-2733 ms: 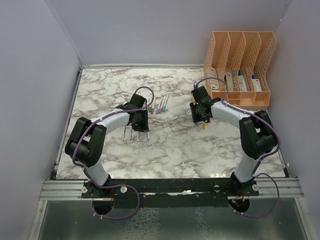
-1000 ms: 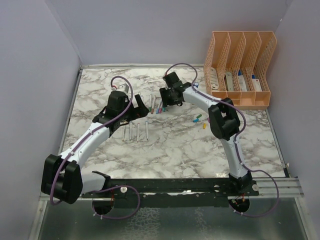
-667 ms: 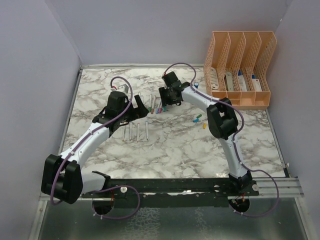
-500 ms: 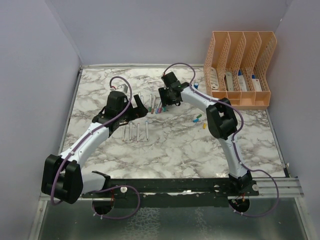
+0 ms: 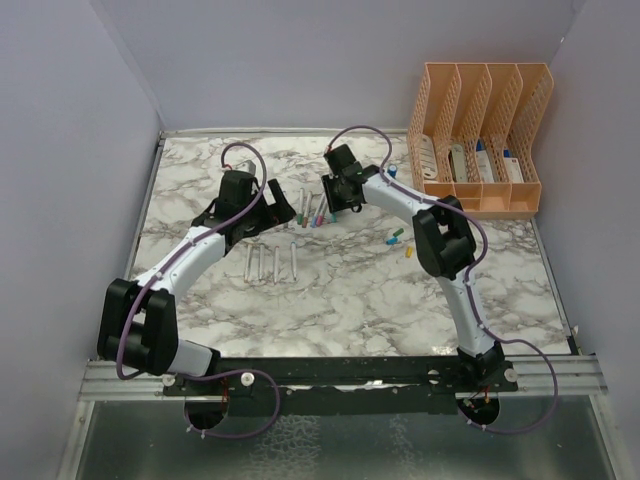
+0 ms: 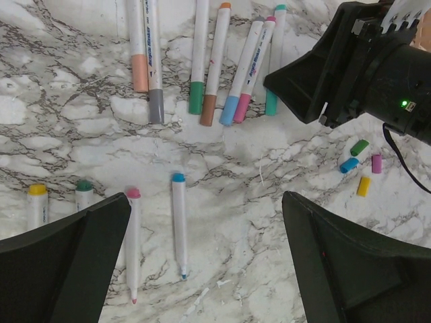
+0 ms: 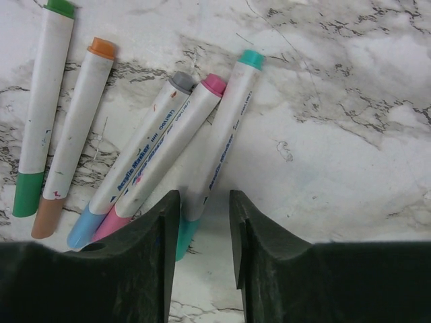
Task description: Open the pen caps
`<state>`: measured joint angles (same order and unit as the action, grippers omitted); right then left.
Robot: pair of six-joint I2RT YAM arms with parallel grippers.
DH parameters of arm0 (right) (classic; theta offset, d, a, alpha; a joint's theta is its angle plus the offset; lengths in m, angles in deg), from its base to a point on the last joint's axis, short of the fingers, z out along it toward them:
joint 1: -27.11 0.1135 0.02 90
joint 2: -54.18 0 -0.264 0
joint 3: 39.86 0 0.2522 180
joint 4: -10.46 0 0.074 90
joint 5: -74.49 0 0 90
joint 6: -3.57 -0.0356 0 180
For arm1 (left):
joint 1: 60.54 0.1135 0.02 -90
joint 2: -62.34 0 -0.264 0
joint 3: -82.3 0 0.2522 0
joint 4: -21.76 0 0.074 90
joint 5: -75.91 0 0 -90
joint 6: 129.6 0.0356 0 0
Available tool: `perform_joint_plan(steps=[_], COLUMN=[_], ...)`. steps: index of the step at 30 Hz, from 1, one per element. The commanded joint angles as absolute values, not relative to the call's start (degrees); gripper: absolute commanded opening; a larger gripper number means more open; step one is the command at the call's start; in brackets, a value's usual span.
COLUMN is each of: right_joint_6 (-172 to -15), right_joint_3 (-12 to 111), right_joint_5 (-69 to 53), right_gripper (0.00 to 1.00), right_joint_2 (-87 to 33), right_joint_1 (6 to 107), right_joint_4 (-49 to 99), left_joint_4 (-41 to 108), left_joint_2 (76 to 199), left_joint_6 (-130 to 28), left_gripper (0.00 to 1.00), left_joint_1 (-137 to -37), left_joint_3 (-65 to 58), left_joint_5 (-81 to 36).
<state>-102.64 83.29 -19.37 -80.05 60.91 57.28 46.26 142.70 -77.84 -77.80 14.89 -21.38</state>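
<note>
Several capped pens [image 6: 232, 74] lie side by side on the marble table [image 5: 340, 290]. Their pen caps are peach, grey, green [image 7: 27, 195], brown [image 7: 47, 219], light blue [image 7: 81, 232], pink [image 7: 111, 225] and teal [image 7: 183, 239]. My right gripper [image 7: 203, 198] is down over the teal-capped pen [image 7: 225, 128]. Its jaws straddle the cap end with a gap on the right side. My left gripper [image 6: 205, 208] hovers wide open above several uncapped pens [image 6: 179, 222]. Loose caps [image 6: 359, 161] lie off to the right. In the top view both grippers, left [image 5: 285, 210] and right [image 5: 335, 205], flank the pen row.
An orange file organiser [image 5: 480, 135] with items inside stands at the back right corner. Purple walls enclose the table on three sides. The uncapped pens [image 5: 270, 262] lie in a row in front of the capped ones.
The right jaws have begun to close around the teal-capped pen. The left arm has shifted towards the back of the table, with its jaws opening wide.
</note>
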Motion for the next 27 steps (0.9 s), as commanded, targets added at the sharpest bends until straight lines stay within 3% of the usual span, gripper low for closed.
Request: perform_joint_plan(steps=[1, 8, 14, 20, 27], right_joint_6=[-103.24, -105.40, -106.14, -102.66, -96.72], right_joint_3=[79.01, 69.55, 61.87, 55.05, 46.16], right_joint_5=[-19.60, -19.21, -19.43, -21.73, -14.25], right_gripper=[0.31, 0.19, 0.02, 0.01, 0.01], right_joint_2=[-80.22, -75.55, -70.56, -62.21, -50.96], right_joint_1=[61.39, 60.68, 58.96, 58.93, 58.99], right_joint_4=[59.02, 56.22, 53.65, 47.28, 37.61], left_joint_4=[43.80, 42.03, 39.18, 33.77, 29.80], left_joint_2=[142.48, 142.41, 144.38, 147.74, 154.23], left_joint_6=[-79.44, -80.11, -81.51, -84.95, -88.02], left_gripper=[0.99, 0.99, 0.99, 0.97, 0.93], left_joint_1=[-77.61, -77.68, -77.76, -79.21, -83.39], left_joint_3=[13.96, 15.29, 15.43, 15.05, 11.23], left_joint_5=[-22.82, -25.03, -28.41, -31.99, -33.72])
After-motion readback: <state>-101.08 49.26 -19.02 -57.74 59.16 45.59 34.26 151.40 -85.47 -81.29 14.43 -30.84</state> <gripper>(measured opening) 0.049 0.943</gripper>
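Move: The teal marker lies between the right fingers, which straddle it near its cap; its middle is about 4 cm ahead and 1 cm to the right, barely below the hand point. The pink marker sits roughly 3 cm left and 3 cm ahead of the right hand, and the loose green cap some 15 cm right and 9 cm back. From the left hand, the teal marker is about 14 cm ahead, 13 cm right and 12 cm lower. The right fingers shut and pinch the teal marker where its cap meets the barrel, and draw it back and to the right, about 10 cm in all, low over the table away from the pink marker. Meanwhile the left hand, fingers wide open, swings some 6 cm right towards the teal marker, rolling its left side down about 10 degrees and first rising, then dipping slightly. ##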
